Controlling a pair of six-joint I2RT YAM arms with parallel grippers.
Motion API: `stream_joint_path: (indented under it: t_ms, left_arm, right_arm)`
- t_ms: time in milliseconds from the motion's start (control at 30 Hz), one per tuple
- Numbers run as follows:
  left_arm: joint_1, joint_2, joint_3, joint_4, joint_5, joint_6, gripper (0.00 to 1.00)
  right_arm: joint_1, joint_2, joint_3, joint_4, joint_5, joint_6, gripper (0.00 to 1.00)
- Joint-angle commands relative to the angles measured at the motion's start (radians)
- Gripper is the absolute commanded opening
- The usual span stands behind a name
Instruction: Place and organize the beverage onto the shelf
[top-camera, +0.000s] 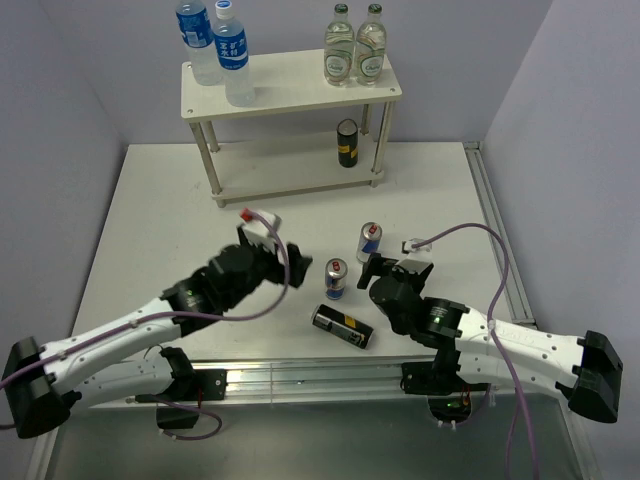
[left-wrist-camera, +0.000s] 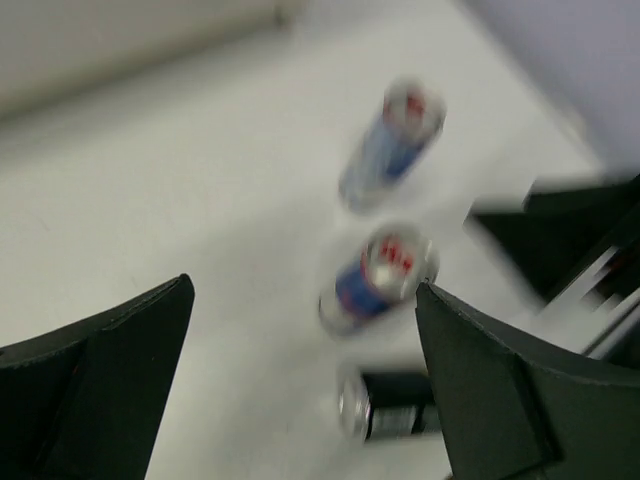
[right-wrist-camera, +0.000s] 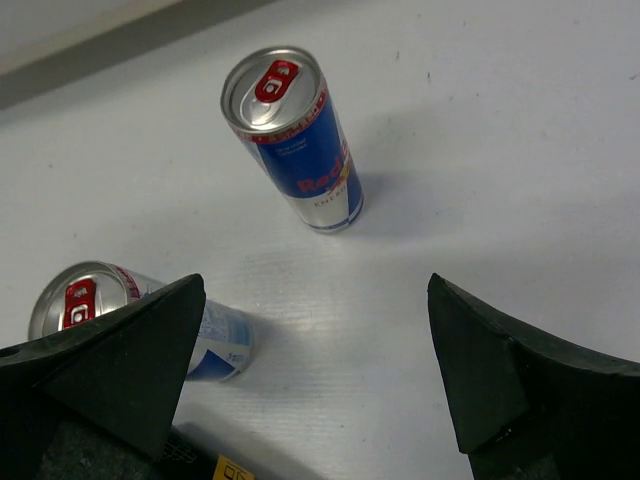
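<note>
The cream-white shelf (top-camera: 290, 88) stands at the back. Two blue-labelled water bottles (top-camera: 230, 55) are on its top board at the left, and a dark can with a yellow band (top-camera: 347, 142) stands on the lower board. Two slim blue-and-silver cans (top-camera: 369, 241) (top-camera: 336, 279) stand upright on the table. A second dark can (top-camera: 342, 325) lies on its side in front of them. My left gripper (top-camera: 297, 262) is open just left of the nearer can (left-wrist-camera: 378, 280), holding nothing. My right gripper (top-camera: 372, 272) is open and empty just right of the cans, the farther can (right-wrist-camera: 292, 140) ahead of it.
Two clear green-capped bottles (top-camera: 355, 48) stand on the right of the shelf's top board. A metal rail (top-camera: 320, 378) runs along the table's near edge and another (top-camera: 497, 240) along its right side. Purple-grey walls close in the back and sides.
</note>
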Motion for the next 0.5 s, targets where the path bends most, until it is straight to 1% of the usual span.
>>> stream_joint_path:
  t_ms: [0,33,100,133,200,367,467]
  left_arm:
    - [-0.065,0.029,-0.204,0.19,0.187,-0.087,0.99]
    - [-0.081,0.043,-0.229,0.243,0.172,-0.081,0.99]
    - [-0.114,0.1,-0.28,0.287,0.159,-0.07,0.99]
    - [-0.119,0.136,-0.292,0.334,0.159,-0.07,0.99]
    - [-0.131,0.172,-0.315,0.379,0.165,-0.067,0.99]
    - [-0.162,0.285,-0.321,0.506,0.156,-0.063,0.99]
    - [-0.173,0.36,-0.311,0.575,0.14,-0.052,0.99]
  right_arm:
    - [0.007,-0.086,-0.035,0.022,0.058,0.029,0.99]
    - [0.007,-0.098,-0.041,0.026,0.055,0.026,0.99]
    - [0.007,-0.103,-0.044,0.034,0.053,0.025,1.0]
    - [0.007,-0.086,-0.041,0.025,0.057,0.029,1.0]
    - [0.007,-0.061,-0.024,0.02,0.055,0.032,1.0]
    - [0.007,0.006,0.008,0.003,0.06,0.041,0.99]
    - [0.008,0.014,0.01,0.003,0.061,0.043,1.0]
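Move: The black can lying on its side is about 11 cm back and 15 cm to the right of the left hand, which is high up, with the can some 28 cm below. The near Red Bull can stands about 13 cm to the left hand's right, level with it in reach and 24 cm down; the far Red Bull can is about 14 cm farther out and 21 cm to the right. From the right hand, the lying can is some 10 cm back, 11 cm to its left and 13 cm lower. Open and empty, the left hand plunges about 17 cm in the first part, drawing back some 5 cm as it comes down towards the lying black can and its upright Red Bull neighbour. It then levels off and slides to the right, about 7 cm in all, while the wrist turns roughly 15 degrees clockwise and tips down about 10 degrees, the fingers staying wide open and coming close to the cans with no touch to be seen. ##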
